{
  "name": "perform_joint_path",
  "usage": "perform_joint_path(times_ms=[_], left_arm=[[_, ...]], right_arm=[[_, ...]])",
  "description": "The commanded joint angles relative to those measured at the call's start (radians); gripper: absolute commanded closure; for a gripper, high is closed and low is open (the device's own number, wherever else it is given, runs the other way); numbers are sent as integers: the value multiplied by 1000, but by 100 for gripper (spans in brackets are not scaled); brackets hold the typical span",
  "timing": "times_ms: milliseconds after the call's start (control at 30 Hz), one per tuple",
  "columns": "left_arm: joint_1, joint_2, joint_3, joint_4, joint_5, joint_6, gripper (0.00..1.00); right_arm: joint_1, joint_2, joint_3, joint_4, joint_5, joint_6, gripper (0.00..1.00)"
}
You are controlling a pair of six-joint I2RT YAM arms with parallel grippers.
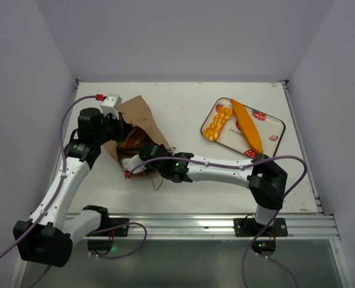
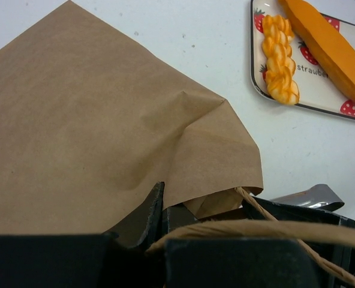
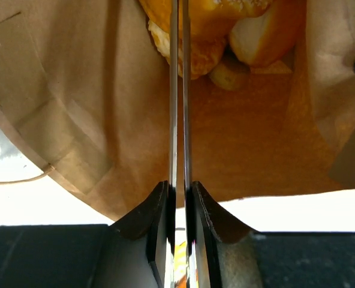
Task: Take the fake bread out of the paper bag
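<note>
The brown paper bag [image 1: 140, 115] lies on its side at the left, mouth toward the arms. My left gripper [image 1: 114, 129] is shut on the bag's upper edge [image 2: 75, 132], its fingertips [image 2: 156, 201] pinching the paper. My right gripper [image 1: 149, 153] is shut on metal tongs [image 3: 178, 90] that reach into the bag's mouth [image 3: 243, 144]. The tong blades are nearly closed and point at glossy golden bread pieces [image 3: 207, 30] deep inside. A baguette [image 1: 247, 125] and a braided piece [image 1: 218, 122] lie on the strawberry-print tray [image 1: 279, 124].
The tray also shows in the left wrist view [image 2: 321, 103], with the braided piece [image 2: 280, 60] and baguette [image 2: 333, 51] on it. The bag's string handle [image 2: 273, 231] loops past the left fingers. The enclosure's walls stand on three sides.
</note>
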State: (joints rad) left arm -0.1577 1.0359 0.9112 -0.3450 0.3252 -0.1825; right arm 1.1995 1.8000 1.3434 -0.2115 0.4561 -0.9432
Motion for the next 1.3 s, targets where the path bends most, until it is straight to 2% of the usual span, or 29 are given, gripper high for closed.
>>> perform_joint_path(times_ms=[0, 100, 233, 333, 367, 500, 733, 967, 1267], left_arm=[[0, -20, -18, -11, 9, 17, 100], [0, -20, -28, -11, -6, 23, 100], [0, -17, -40, 0, -6, 23, 100], [0, -17, -41, 8, 0, 15, 100], [0, -16, -41, 9, 3, 15, 100], [0, -17, -37, 1, 11, 15, 100], [0, -30, -40, -11, 11, 20, 100], [0, -27, -37, -9, 12, 21, 100], [0, -22, -37, -14, 29, 26, 100]], right_arm=[[3, 2, 57, -42, 21, 26, 87], [3, -17, 48, -55, 18, 37, 92], [3, -50, 33, -74, 9, 50, 93], [3, -76, 23, -74, 13, 52, 78], [3, -80, 23, -69, 12, 52, 69], [3, -105, 34, -57, 21, 43, 58], [3, -126, 51, -60, 18, 38, 55], [8, -185, 53, -100, -33, 43, 57], [29, -197, 39, -115, -4, -39, 56]])
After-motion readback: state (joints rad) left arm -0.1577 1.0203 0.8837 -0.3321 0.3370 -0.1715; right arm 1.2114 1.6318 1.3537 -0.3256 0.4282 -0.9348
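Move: The glossy orange bread inside the tilted paper bag lies about 9 cm left of the right hand, which holds the metal tongs, some 5 cm ahead and 9 cm below. A round bun sits about 4 cm beyond that bread. The bag rim in the left fingers is roughly 8 cm left, 5 cm ahead and 6 cm above the right hand. For the left hand, the orange bread is almost straight below, about 15 cm down. Over the orange bread in the bag, the nearly shut tongs first sink slightly, the right hand easing about 1 cm back and right. Its fingers then loosen, letting the blades spread, and the hand lifts some 6 cm, drifting a little farther back and right, still holding the tongs. The left hand keeps its pinch on the bag rim, almost still. ##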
